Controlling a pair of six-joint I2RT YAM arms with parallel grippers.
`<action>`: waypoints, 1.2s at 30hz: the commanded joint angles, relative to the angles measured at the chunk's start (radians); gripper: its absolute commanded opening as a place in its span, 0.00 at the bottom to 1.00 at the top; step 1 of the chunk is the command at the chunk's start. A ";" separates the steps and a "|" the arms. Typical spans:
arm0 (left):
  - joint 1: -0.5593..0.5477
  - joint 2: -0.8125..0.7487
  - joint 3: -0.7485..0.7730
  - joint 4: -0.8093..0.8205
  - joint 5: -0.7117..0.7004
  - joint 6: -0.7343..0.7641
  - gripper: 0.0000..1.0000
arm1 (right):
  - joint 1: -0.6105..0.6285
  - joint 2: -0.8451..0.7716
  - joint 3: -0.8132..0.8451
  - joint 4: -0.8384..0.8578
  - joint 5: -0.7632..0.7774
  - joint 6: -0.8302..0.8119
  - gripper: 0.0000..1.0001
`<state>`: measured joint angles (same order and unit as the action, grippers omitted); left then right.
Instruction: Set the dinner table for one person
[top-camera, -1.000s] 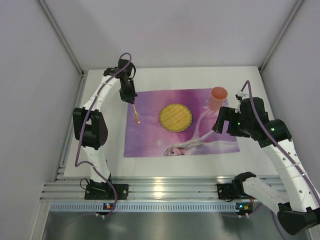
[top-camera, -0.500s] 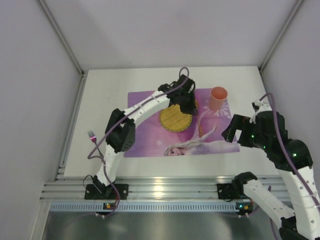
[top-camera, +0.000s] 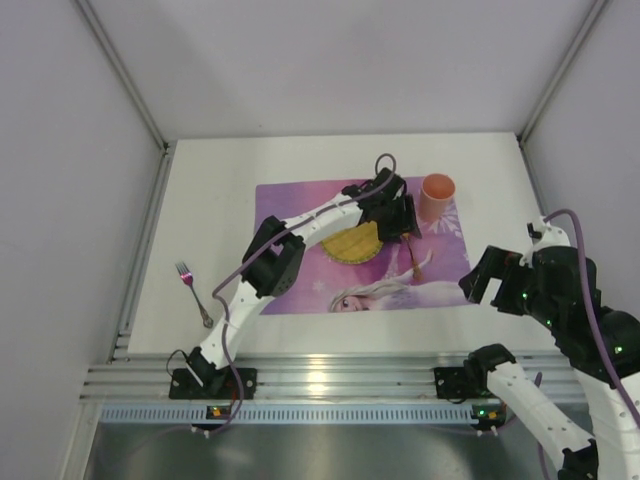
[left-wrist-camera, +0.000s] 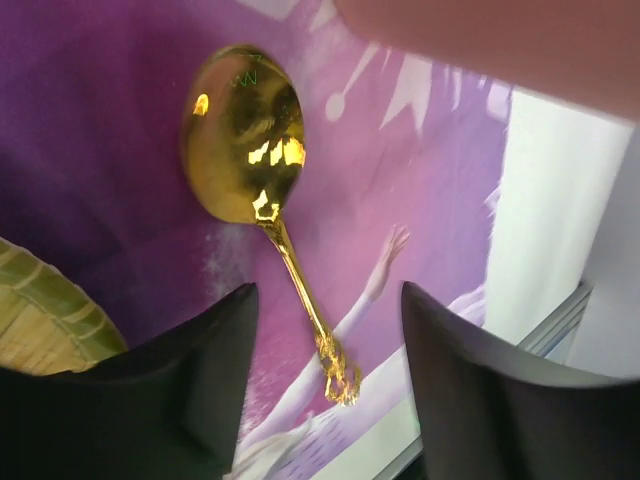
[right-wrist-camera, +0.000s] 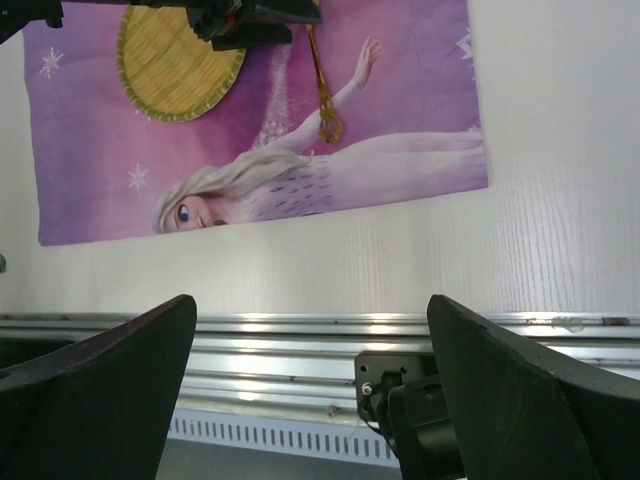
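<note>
A gold spoon (left-wrist-camera: 262, 170) lies flat on the purple placemat (top-camera: 300, 205), right of the yellow woven plate (top-camera: 350, 243) and below the pink cup (top-camera: 437, 196). My left gripper (left-wrist-camera: 328, 300) hovers over the spoon's handle. Its jaws are open, one on each side of the handle and not touching it. From above, the left gripper (top-camera: 407, 228) reaches across the plate's right edge. A pink-handled fork (top-camera: 194, 293) rests on the white dinner table (top-camera: 210, 190), left of the placemat. My right gripper (right-wrist-camera: 311, 300) is wide open and holds nothing, near the table's front right.
The silver rail (right-wrist-camera: 300, 335) runs along the near edge, with the arm bases bolted to it. Pale grey panels (top-camera: 70, 200) wall the table on three sides. The left arm's links (top-camera: 275, 260) stretch low across the placemat's left half.
My left arm swung from the placemat's left side to right of the plate, laid the spoon down and opened its jaws. My right arm drew back toward the near right.
</note>
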<state>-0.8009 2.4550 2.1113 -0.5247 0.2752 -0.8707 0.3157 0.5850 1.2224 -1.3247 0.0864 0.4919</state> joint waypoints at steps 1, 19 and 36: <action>0.000 -0.025 0.059 0.084 0.004 0.045 0.69 | -0.012 -0.004 0.020 -0.093 0.009 0.005 1.00; 0.613 -1.094 -1.047 -0.295 -0.446 0.311 0.98 | -0.010 0.119 -0.095 0.160 -0.082 -0.044 1.00; 1.037 -0.832 -1.114 -0.328 -0.401 0.435 0.93 | -0.012 0.246 -0.115 0.269 -0.116 -0.087 1.00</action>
<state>0.2054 1.6302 1.0256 -0.8570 -0.1814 -0.4496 0.3157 0.8295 1.1175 -1.1091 -0.0360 0.4229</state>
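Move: The fork lies far off to the left hand's left, some 57 cm away, about 13 cm back and 5 cm lower, on bare table. The spoon is right under this hand, about 5 cm down; the plate is roughly 15 cm left and 3 cm ahead, the cup some 8 cm right and 10 cm ahead. From the right hand the fork is about 71 cm left, 11 cm ahead and 26 cm below. Up off the spoon first, then in one fast arc leftward of about 55 cm, the left hand crosses the plate and mat, draws back some 11 cm and sinks to just above the fork, without touching it. Its fingers spread wide and the wrist swings to point nearly straight down. The right hand, empty and open, eases forward, left and down. ##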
